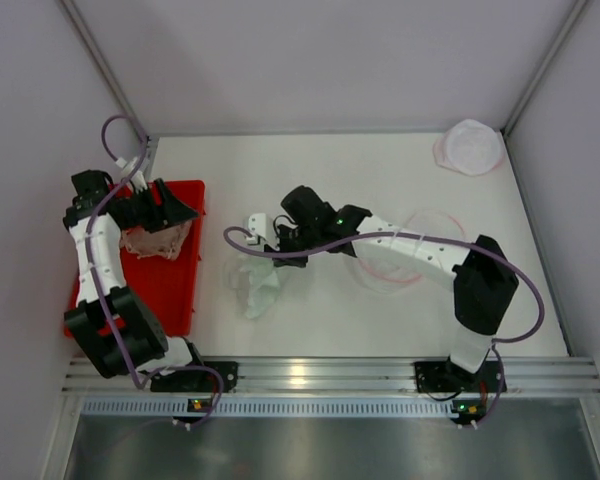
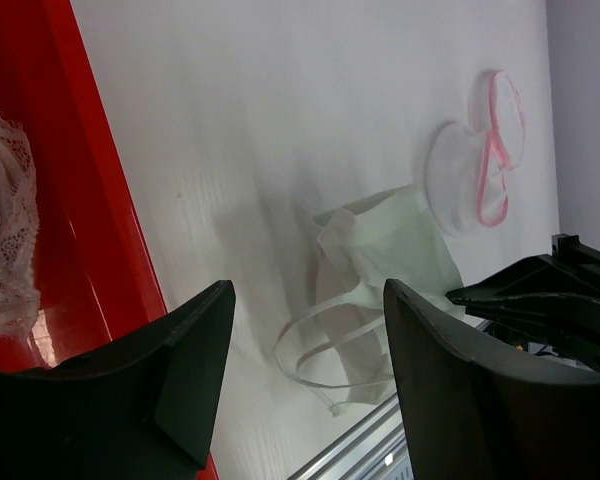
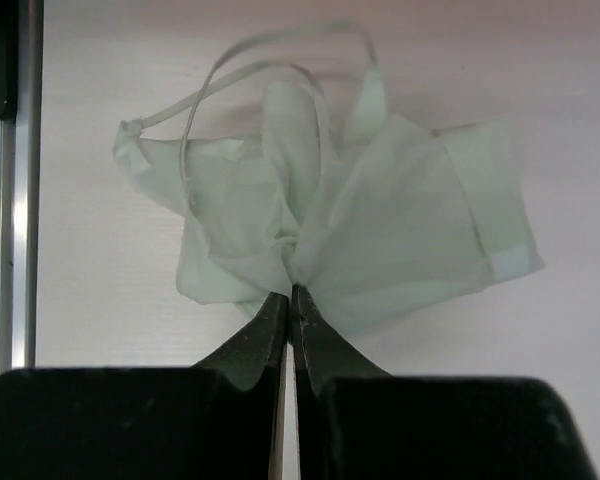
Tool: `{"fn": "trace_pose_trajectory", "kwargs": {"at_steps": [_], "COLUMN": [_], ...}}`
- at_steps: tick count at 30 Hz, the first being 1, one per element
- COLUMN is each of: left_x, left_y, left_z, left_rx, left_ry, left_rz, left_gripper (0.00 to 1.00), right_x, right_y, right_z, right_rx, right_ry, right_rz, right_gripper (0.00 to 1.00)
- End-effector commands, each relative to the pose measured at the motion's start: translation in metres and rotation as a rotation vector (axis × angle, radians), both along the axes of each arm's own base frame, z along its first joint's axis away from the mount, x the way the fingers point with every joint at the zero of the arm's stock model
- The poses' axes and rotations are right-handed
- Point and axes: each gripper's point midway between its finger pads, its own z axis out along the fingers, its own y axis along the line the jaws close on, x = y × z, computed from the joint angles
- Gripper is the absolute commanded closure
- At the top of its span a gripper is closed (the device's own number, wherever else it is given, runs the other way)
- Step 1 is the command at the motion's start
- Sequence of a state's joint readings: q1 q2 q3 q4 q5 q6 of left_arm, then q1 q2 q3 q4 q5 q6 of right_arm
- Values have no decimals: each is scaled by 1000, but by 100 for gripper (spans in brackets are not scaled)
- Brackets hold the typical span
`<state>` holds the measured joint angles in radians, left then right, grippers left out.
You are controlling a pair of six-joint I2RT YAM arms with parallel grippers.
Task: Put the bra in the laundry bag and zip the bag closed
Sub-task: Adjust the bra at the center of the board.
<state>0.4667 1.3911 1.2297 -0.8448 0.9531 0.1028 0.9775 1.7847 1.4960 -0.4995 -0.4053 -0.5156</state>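
Observation:
A pale green bra with thin straps lies crumpled on the white table, left of centre. My right gripper is shut on a pinch of its fabric; in the right wrist view the fingertips meet on the cloth of the bra. A round white mesh laundry bag with pink trim lies partly under my right arm. My left gripper hangs open above the red tray, holding nothing. In its view the left gripper frames the bra and the laundry bag beyond it.
The red tray at the left holds a beige lace garment, and the same tray and lace garment show in the left wrist view. A second round mesh bag lies in the far right corner. Walls enclose the table.

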Motion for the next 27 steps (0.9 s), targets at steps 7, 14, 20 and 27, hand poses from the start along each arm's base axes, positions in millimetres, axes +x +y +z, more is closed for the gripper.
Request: {"fn": "trace_pose_trajectory", "kwargs": {"at_steps": [7,14,20,27], "left_x": [-22,-41,-46,-39], "left_y": [-35,-51,-70,-64], "left_z": [-22,-43,-47,-66], "left_rx": [-11,-7,4,-16], "left_ry": [13,73,119,218], "left_rz": [-114,-139,-174,-139], "left_gripper": [36,46,61,59], "right_x": [-24,-14,-23,-23], "right_y": [8,28,10,38], "right_z": [-45,-26,-35,-3], "right_rx": [-3,43,15,106], "right_ry": [29,22,46,100], "right_rz": [20,-14,-25,-23], "right_gripper": [100,100,100,100]}}
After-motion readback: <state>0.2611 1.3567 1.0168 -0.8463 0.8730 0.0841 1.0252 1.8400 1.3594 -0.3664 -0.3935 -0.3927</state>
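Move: The right fingers already pinch the pale bra, whose middle hangs roughly 7 cm below them, some 4 cm to the left and 2 cm back. The open mesh laundry bag lies about 30 cm to their right, 5 cm farther out and 15 cm lower. From the left hand the pale bra is about 12 cm back, 14 cm to the right and 13 cm down; the lace bra in the red bin sits about 8 cm to its left, 1 cm back and 18 cm down. Keeping its pinch on the pale bra, the right hand lowers it about 6 cm towards the table and draws slightly back, swinging right and then left again on the way before it all but stops. The left hand leaves its place by the bin and heads for the bra, right and down with some back, roughly 10 cm, tipping down about 10 degrees as its fingers close partway; no touch can be seen. ##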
